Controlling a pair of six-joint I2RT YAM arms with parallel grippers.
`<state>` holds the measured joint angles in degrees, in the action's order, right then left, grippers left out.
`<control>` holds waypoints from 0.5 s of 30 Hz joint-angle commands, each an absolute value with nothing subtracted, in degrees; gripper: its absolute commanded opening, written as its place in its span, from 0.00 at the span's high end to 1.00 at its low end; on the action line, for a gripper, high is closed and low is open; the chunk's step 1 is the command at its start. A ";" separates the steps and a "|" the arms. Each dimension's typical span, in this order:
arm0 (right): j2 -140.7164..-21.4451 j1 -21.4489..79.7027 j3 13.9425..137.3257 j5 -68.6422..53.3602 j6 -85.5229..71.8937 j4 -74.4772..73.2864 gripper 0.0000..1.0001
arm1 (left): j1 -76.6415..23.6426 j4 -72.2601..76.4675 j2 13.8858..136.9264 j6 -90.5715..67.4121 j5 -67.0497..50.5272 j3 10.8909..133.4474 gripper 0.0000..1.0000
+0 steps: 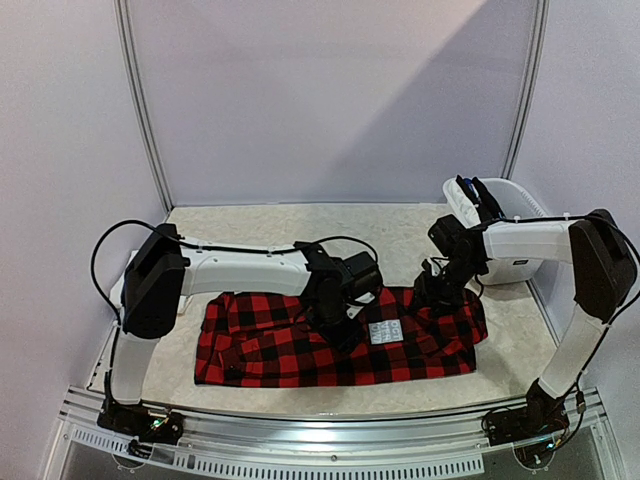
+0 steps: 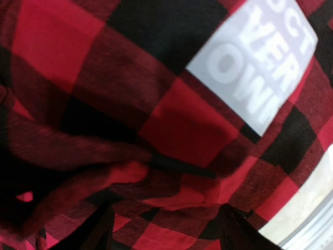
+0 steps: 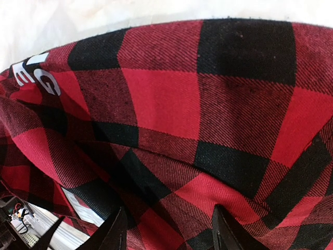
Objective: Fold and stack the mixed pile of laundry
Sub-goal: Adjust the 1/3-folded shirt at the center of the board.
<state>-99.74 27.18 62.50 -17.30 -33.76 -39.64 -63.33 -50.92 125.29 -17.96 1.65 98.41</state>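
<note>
A red-black plaid garment lies spread across the table, with a white label with lettering near its middle. My left gripper is down on the garment's middle, just left of the label. In the left wrist view the plaid garment is rumpled, and my left gripper has its jaws apart with a raised fold between them. My right gripper is down on the garment's upper right part. In the right wrist view my right gripper is open over creased plaid garment.
A white tub stands at the back right, close behind the right arm, with dark and blue pieces sticking out of it. Bare beige table lies behind the garment. A metal rail runs along the near edge.
</note>
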 commanded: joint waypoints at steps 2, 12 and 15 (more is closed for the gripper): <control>-100.72 26.76 63.15 -17.67 -33.61 -39.52 0.44 | -64.40 -50.83 125.60 -16.55 7.26 98.02 0.35; -100.71 26.78 62.67 -17.48 -33.66 -39.58 0.44 | -64.86 -47.79 125.75 -16.04 10.70 97.54 0.55; -100.77 26.80 62.49 -17.44 -33.75 -39.52 0.44 | -64.86 -47.38 124.50 -15.78 11.16 96.49 0.69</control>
<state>-99.74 27.03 62.50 -17.30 -33.76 -39.64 -64.01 -48.86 125.32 -16.29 9.15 98.15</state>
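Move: The shirt's small loose fold is almost under the left hand, about 2 cm ahead, 1 cm right and 1 cm below. The white print patch lies some 8 cm to the left hand's right and 1 cm ahead, the shirt's near edge about 9 cm straight back. From the right hand that fold is roughly 15 cm left and 7 cm back. The left hand slides forward about 2 cm into the shirt's fold, fingertips swinging forward, fingers closing around cloth. ##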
